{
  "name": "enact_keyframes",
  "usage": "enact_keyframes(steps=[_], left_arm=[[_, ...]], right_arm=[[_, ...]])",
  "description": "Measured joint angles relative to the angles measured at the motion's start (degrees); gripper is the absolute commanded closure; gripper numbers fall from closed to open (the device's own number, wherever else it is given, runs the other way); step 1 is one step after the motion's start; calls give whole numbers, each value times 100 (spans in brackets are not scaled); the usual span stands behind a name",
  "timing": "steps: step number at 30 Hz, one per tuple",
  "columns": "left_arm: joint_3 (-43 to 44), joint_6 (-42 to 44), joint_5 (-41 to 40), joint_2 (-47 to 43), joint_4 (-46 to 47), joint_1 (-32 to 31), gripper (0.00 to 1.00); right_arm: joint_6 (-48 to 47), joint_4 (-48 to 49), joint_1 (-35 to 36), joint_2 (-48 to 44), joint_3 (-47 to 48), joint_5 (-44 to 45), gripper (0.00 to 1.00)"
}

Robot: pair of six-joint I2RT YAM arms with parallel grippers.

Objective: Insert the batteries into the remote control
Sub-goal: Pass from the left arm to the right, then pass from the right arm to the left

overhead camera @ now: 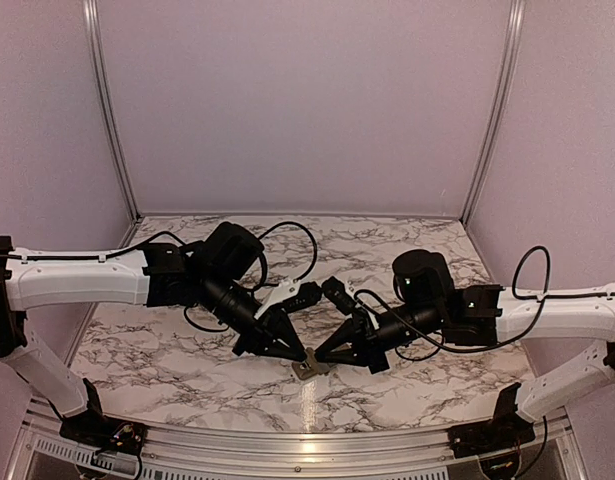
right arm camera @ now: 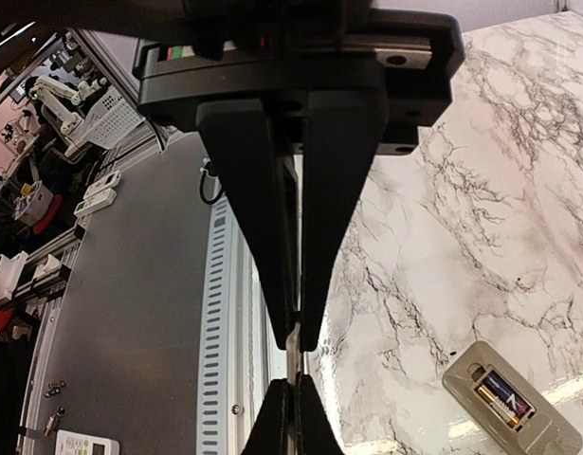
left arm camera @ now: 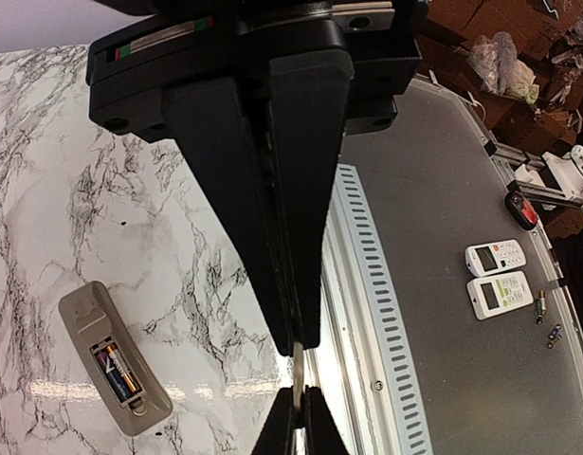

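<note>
The remote control (left arm camera: pixel 114 358) lies back up on the marble, its recess uncovered, with batteries (left arm camera: pixel 121 371) lying inside. The right wrist view has the remote control (right arm camera: pixel 512 398) and batteries (right arm camera: pixel 501 395) at lower right. A thin flat grey cover piece (overhead camera: pixel 309 367) sits between both arms near the table's front edge. My left gripper (left arm camera: pixel 296 346) is shut on one end of the cover piece (left arm camera: pixel 298 365), seen edge-on. My right gripper (right arm camera: pixel 296 341) is shut on the other end of it (right arm camera: pixel 292 365). The two sets of fingertips almost meet. In the top view the remote is partly hidden.
The table's front rail (left arm camera: pixel 367 313) with its slotted strip runs just beside the grippers. Beyond it, on a lower grey surface, lie two other white handsets (left arm camera: pixel 497 275) and loose cells (left arm camera: pixel 541 308). Cables loop over the marble (overhead camera: pixel 297 245) behind the arms.
</note>
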Motion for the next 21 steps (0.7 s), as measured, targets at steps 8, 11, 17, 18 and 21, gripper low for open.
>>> enact_keyframes(steps=[8,11,17,18,21], left_arm=[[-2,-175,-68,-4,210,87,44],[-101,-398,-205,-111,516,212,11],[-898,-1134,-1067,-1115,1567,608,1],[-1040,-1316,-1300,-1292,1825,638,1],[-1504,-2131,-2138,-1709,2673,654,1]], right_arm=[[48,0,0,-138,-2,210,100],[160,35,-61,-297,-13,334,100],[629,448,-726,-817,-310,660,100],[741,525,-817,-905,-378,811,100],[1086,761,-944,-1099,-511,1375,100]])
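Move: The battery cover is already pinched from both sides, its middle about 1 cm to the right of the left hand point, 1 cm to the left of the right one, and for both about 1 cm back and 1 cm below. The remote control lies on the table with its compartment open, some 12 cm ahead and 18 cm below both hands, about 3 cm to the right of the left hand and 1 cm to the right of the right hand. Forward and up, slowly at first: the left fingers open wide and let go of the cover, and that hand goes about 9 cm forward, 7 up and 4 left, swinging 35 degrees counter-clockwise. The right fingers keep their pinch and carry the cover forward, to the right and up, turning clockwise as their tips tilt up. ##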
